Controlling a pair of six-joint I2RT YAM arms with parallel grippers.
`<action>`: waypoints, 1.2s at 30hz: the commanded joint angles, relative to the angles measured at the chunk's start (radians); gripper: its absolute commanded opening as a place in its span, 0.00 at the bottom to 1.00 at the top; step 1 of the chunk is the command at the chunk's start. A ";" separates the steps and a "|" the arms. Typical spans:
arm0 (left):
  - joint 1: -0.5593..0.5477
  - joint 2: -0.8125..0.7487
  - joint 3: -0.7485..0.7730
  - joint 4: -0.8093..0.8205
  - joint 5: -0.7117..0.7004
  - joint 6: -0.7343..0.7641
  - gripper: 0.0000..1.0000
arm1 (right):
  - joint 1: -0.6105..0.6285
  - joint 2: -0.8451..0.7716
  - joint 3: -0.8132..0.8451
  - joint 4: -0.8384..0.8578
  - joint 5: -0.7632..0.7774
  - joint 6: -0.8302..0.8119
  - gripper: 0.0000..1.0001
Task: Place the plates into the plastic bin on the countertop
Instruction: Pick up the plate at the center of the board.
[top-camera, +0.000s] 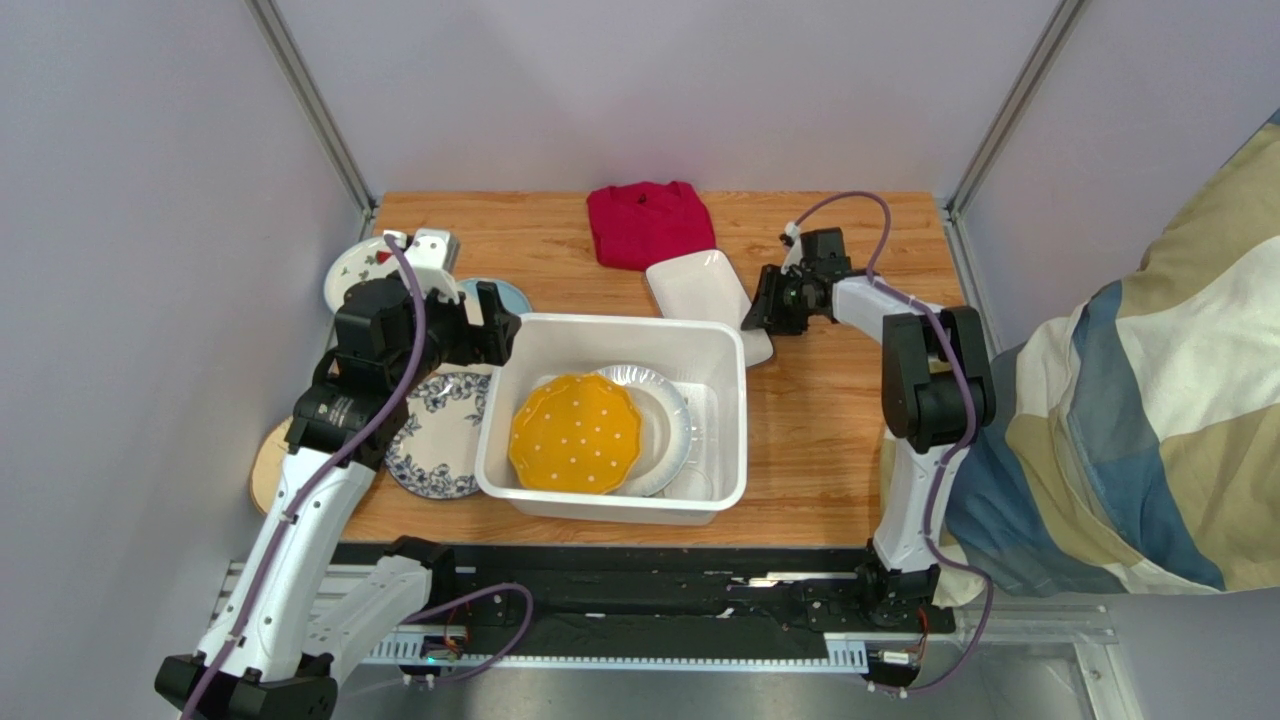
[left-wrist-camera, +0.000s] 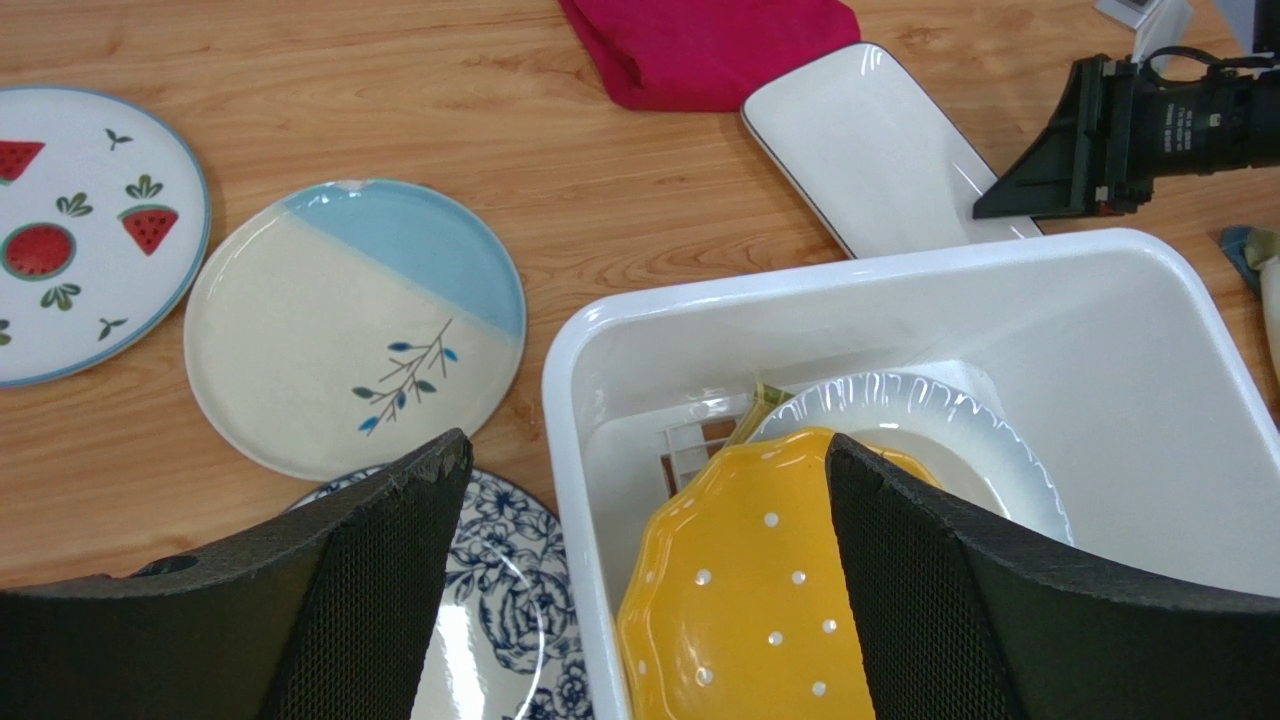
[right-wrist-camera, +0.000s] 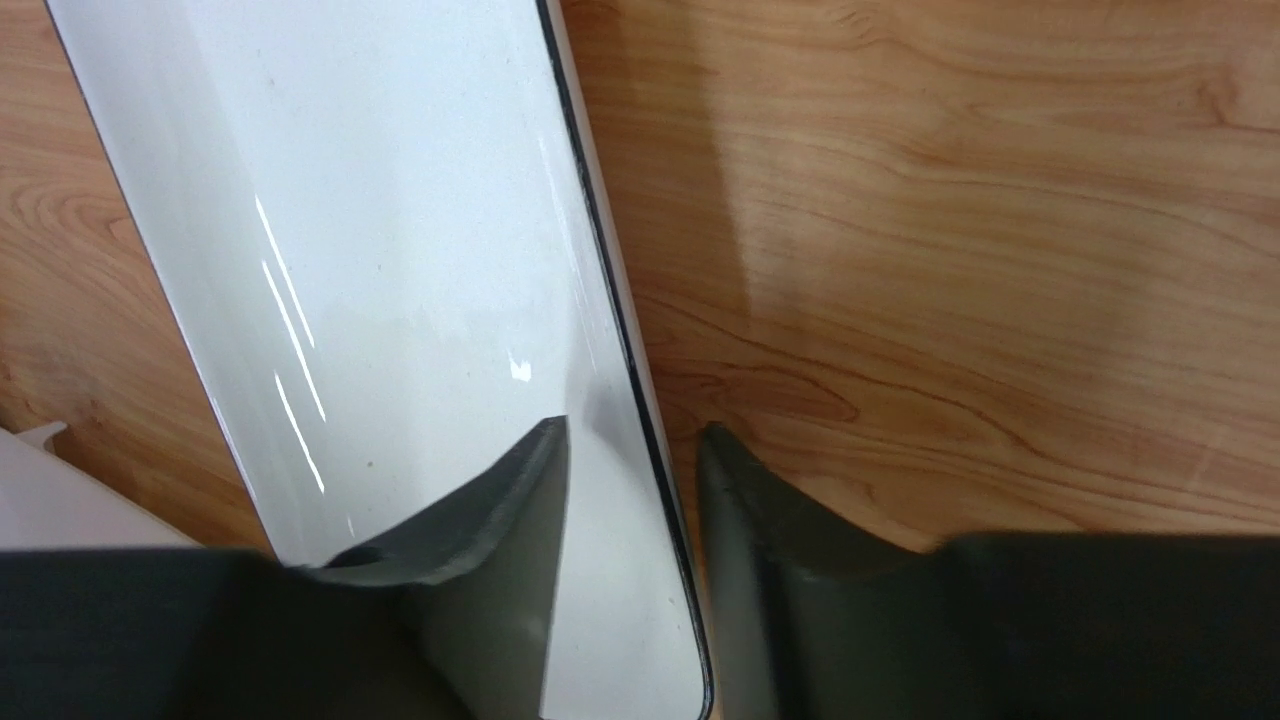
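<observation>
The white plastic bin (top-camera: 609, 323) stands mid-countertop (right-wrist-camera: 962, 225). Inside it a yellow scalloped plate (top-camera: 574, 435) leans on a white round plate (top-camera: 669, 420). Behind the bin lies a white rectangular plate (right-wrist-camera: 391, 225), and my right gripper (right-wrist-camera: 634, 432) straddles its dark right rim, one finger over the plate and one outside, still apart from the rim. My left gripper (left-wrist-camera: 646, 450) hangs wide open above the bin's left wall, holding nothing. Left of the bin lie a blue floral plate (left-wrist-camera: 511, 600), a cream-and-blue plate (left-wrist-camera: 346, 323) and a watermelon-print plate (left-wrist-camera: 83, 225).
A folded red cloth (top-camera: 649, 222) lies at the back, touching the rectangular plate's far end. A tan round piece (top-camera: 271, 465) pokes out under my left arm at the table's left edge.
</observation>
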 joint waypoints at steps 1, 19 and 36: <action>-0.004 -0.017 0.000 0.020 0.014 0.011 0.92 | 0.013 0.048 0.073 -0.056 0.066 -0.024 0.28; -0.004 -0.034 0.000 0.025 0.017 0.008 0.92 | -0.021 -0.189 -0.021 -0.111 0.215 -0.049 0.00; -0.004 -0.046 -0.003 0.028 0.018 0.006 0.92 | -0.136 -0.501 -0.122 -0.166 0.254 -0.067 0.00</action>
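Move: The right hand's open fingers already straddle the right edge of the white rectangular plate; its middle is about 6 cm left and 4 cm ahead, just below. The bin's middle lies some 19 cm left and 13 cm back, the red cloth about 14 cm left and 14 cm ahead. From the left hand the plate is roughly 26 cm right, 18 cm ahead and well below. Right fingers pinch the plate's right edge, then carry it about 12 cm right, up and back, turning clockwise. ##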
